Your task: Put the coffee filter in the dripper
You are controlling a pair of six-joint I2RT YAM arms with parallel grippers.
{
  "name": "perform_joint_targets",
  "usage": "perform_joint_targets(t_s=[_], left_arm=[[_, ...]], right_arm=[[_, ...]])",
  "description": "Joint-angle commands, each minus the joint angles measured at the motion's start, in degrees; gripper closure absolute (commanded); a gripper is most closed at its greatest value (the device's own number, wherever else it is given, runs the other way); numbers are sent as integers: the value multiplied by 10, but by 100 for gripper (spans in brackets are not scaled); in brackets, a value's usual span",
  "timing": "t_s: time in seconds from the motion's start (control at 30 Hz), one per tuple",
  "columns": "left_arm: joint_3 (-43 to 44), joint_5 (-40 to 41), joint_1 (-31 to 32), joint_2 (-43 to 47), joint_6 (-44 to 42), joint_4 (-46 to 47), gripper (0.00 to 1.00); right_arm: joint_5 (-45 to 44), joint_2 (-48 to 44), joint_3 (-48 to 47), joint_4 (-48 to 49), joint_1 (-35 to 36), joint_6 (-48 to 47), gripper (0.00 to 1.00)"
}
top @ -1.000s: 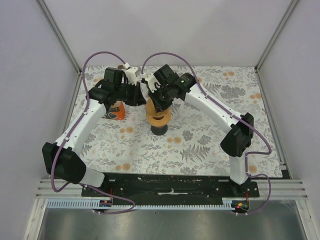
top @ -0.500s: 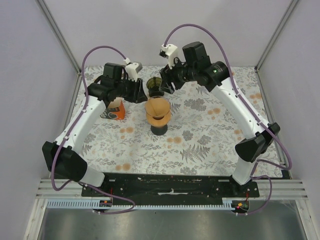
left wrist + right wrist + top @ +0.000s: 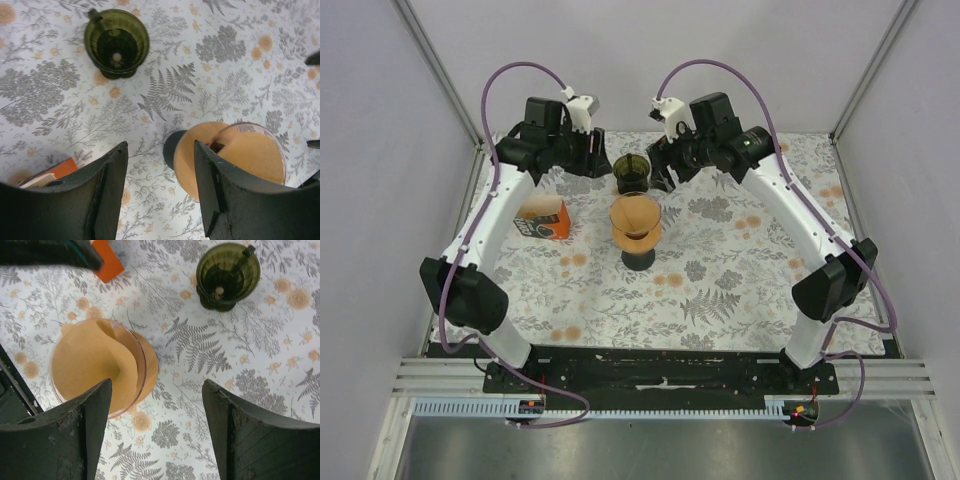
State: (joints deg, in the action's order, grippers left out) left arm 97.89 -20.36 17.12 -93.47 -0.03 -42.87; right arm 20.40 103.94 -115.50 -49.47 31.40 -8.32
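The brown paper coffee filter (image 3: 635,215) sits open inside the clear-rimmed dripper (image 3: 638,238), which has an orange collar and a dark base, at the table's middle. It also shows in the right wrist view (image 3: 90,365) and the left wrist view (image 3: 250,155). My left gripper (image 3: 604,164) is open and empty, raised behind and left of the dripper; the left wrist view shows it (image 3: 160,150) over bare cloth. My right gripper (image 3: 661,172) is open and empty, raised behind and right of the dripper, as the right wrist view shows (image 3: 157,385).
A dark green glass cup (image 3: 631,173) stands just behind the dripper, between the two grippers. An orange box (image 3: 544,220) lies to the left. The floral tablecloth (image 3: 740,270) covers the table. Walls and frame posts enclose the far and side edges.
My right gripper has drawn up and back from over the dripper, leaving the filter in it. My left gripper has also pulled back toward the far edge.
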Motion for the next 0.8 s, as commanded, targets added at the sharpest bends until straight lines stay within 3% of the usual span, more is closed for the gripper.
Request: perform_joint_targets(t_s=[0.0, 0.1, 0.23, 0.47, 0.63, 0.77], left_arm=[[56, 13, -42, -38, 40, -43, 38], [58, 15, -69, -49, 62, -44, 37], [79, 44, -91, -54, 64, -43, 37], [117, 88, -142, -56, 56, -45, 36], [130, 95, -190, -56, 49, -35, 36], [143, 94, -199, -64, 43, -28, 36]], right_arm=[[-20, -66, 54, 35, -4, 0, 21], [-30, -123, 103, 73, 20, -34, 21], [-60, -152, 146, 122, 128, -156, 20], [-88, -9, 37, 30, 257, -300, 31], [-90, 36, 25, 60, 278, -333, 61], [-113, 93, -26, 52, 299, -334, 100]])
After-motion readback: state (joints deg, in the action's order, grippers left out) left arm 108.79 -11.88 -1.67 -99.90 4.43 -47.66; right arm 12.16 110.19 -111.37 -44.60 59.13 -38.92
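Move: The coffee filter, already sitting in the clear dripper, is about 6 cm left, 2 cm back and 13 cm below the right hand. From that hand the green cup stands roughly 17 cm ahead, 8 cm left and 25 cm down, the filter box some 29 cm left and 4 cm ahead, equally low. From the left hand the filter lies about 8 cm right, 4 cm back and 11 cm down. The right swings some 15 cm left and back past the dripper, fingers closing; the left withdraws leftward. ##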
